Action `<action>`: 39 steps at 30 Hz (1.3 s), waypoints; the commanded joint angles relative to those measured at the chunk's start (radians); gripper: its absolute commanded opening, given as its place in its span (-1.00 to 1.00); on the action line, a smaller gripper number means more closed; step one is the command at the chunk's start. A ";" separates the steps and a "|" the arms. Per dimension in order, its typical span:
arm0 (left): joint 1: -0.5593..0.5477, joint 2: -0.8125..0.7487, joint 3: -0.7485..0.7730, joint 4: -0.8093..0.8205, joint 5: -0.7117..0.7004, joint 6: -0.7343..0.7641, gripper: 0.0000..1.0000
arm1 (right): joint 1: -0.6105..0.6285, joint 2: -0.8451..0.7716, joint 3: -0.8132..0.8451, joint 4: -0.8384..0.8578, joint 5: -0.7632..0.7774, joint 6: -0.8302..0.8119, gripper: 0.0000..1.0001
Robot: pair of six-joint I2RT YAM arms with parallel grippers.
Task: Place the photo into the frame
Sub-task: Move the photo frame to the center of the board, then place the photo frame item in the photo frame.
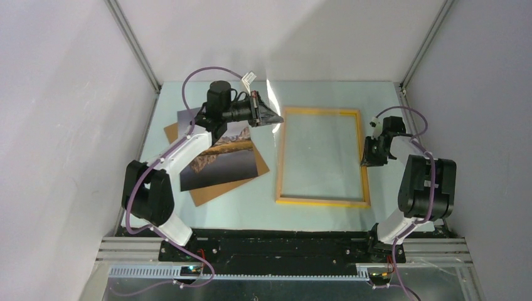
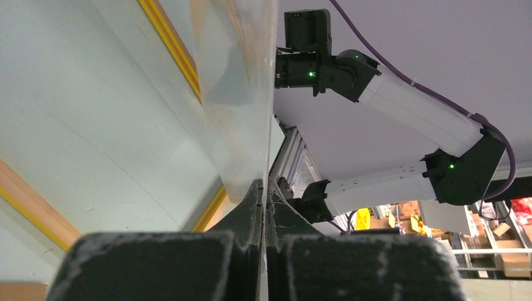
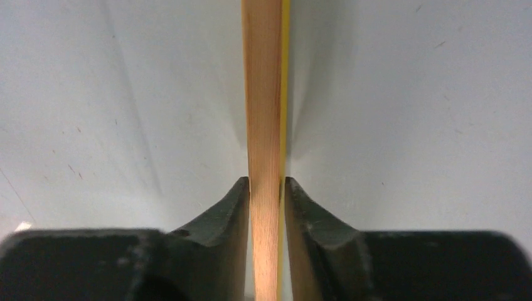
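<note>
The frame (image 1: 321,201) with narrow yellow-orange edges lies flat mid-table. The photo (image 1: 223,162), a mountain mirrored in a lake, lies face up to its left on a brown backing board (image 1: 210,191), partly hidden by the left arm. My left gripper (image 1: 280,117) hovers at the frame's far-left corner, shut on a thin clear sheet (image 2: 248,106) that stands on edge. My right gripper (image 1: 366,155) straddles the frame's right rail (image 3: 263,94). Its fingers (image 3: 233,207) stand slightly open, with slim gaps on both sides of the wood.
Grey enclosure walls rise close on the left, right and back. The arm bases and a black rail run along the near edge (image 1: 276,248). In the left wrist view the right arm (image 2: 401,103) shows beyond the sheet.
</note>
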 commanded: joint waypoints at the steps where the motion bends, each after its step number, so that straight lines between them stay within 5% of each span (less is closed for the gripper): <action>1: -0.003 -0.040 0.030 0.100 0.073 -0.035 -1.00 | -0.006 -0.081 0.007 0.017 -0.033 0.014 -0.23; 5: -0.004 -0.015 0.045 0.151 0.088 -0.092 -1.00 | -0.026 -0.126 0.007 0.019 -0.039 0.019 0.21; 9: -0.009 0.032 0.042 0.260 0.107 -0.207 -1.00 | -0.065 -0.172 0.029 -0.003 -0.060 0.023 0.39; 19: -0.066 0.178 0.030 0.542 0.117 -0.460 -1.00 | -0.205 -0.262 0.064 -0.023 -0.085 0.015 0.40; 39: -0.110 0.393 0.015 0.611 0.121 -0.441 -1.00 | -0.314 -0.248 0.067 -0.058 -0.167 0.007 0.37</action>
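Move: The right hand still pinches the frame's right bar; the frame's middle lies about 16 cm to its left, 5 cm ahead and about 1 cm lower. From the left hand, which holds a clear sheet, that middle is some 15 cm to the right, 6 cm ahead and 26 cm below. The photo lies about 24 cm left of the left hand, 9 cm ahead and 26 cm below, with the brown backing under it, its middle 1 cm nearer. Right hand releases the frame, rising about 9 cm and rightward; left carries the clear sheet right and down. ##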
